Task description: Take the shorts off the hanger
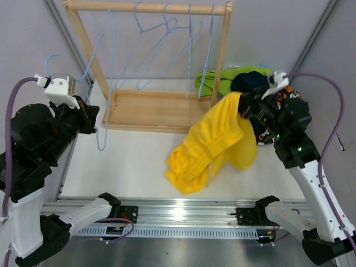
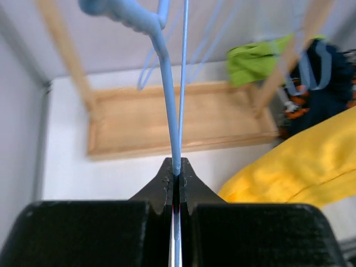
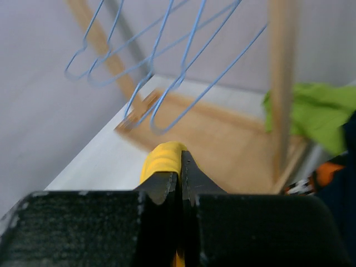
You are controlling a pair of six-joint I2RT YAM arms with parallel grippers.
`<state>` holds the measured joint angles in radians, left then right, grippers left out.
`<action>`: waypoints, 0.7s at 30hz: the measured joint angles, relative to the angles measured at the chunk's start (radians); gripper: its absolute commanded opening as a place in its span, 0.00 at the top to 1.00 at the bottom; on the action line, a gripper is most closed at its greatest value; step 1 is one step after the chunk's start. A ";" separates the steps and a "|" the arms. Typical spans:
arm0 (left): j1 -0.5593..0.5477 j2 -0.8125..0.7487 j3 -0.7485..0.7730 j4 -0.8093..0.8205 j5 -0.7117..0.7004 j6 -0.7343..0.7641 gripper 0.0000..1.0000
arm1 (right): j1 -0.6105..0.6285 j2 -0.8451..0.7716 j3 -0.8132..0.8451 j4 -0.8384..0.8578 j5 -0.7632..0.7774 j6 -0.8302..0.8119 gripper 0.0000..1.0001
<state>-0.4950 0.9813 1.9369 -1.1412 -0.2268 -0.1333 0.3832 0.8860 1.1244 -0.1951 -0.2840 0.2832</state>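
The yellow shorts (image 1: 214, 144) hang from my right gripper (image 1: 243, 109), which is shut on a fold of their fabric (image 3: 164, 158); their lower end hangs in the air above the white table. My left gripper (image 1: 92, 120) is at the left, off the rack, shut on the thin wire of a bare blue hanger (image 2: 167, 94). That hanger (image 1: 102, 142) is well apart from the yellow shorts. Lime green shorts (image 1: 219, 79), navy shorts (image 1: 249, 81) and orange-black-white patterned shorts (image 1: 290, 95) lie piled at the back right, behind my right arm.
A wooden rack (image 1: 147, 108) with a tray base stands at the back. Several bare blue hangers (image 1: 167, 39) hang from its top bar. A rack post (image 1: 222, 55) stands close to my right gripper. The grey wall is at the left.
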 measured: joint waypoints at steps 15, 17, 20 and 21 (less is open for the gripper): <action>0.241 0.134 -0.013 -0.042 -0.183 0.031 1.00 | -0.521 0.923 1.209 0.008 0.081 0.090 1.00; 0.299 0.201 0.031 -0.025 -0.151 0.038 1.00 | -0.552 1.002 1.230 0.030 0.096 0.123 1.00; 0.358 0.304 0.100 0.003 -0.088 0.039 1.00 | -0.579 1.085 1.203 0.045 0.138 0.153 1.00; 0.370 0.344 0.115 0.015 -0.064 0.039 1.00 | -0.586 1.102 1.172 0.049 0.149 0.164 0.99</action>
<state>-0.1246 1.3258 2.0518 -1.1263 -0.2909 -0.0944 -0.2031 1.9877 2.2963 -0.1459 -0.1352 0.4469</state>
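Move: The right hand, gripping the yellow shorts, has the basket under its pile of shorts about 36 cm ahead, 17 cm to its right and 33 cm below. The green shorts stick out 14 cm left of the pile's middle and 5 cm farther out. The camo shorts lie 28 cm ahead and 28 cm right of the hand. For the left hand, holding the bare hanger, the bar's free stretch is some 42 cm ahead, 2 cm right, 15 cm higher; the nearest empty hanger hangs 13 cm right of that stretch, about 10 cm lower. Forward and to the right in one fast sweep of roughly 40 cm, the right hand carries the still-gripped yellow shorts over the pile, rising first, then sinking about 10 cm near the end while turning clockwise. The left hand swings left and slightly down, then forward towards the rack, turning counter-clockwise with the bare hanger still pinched. ##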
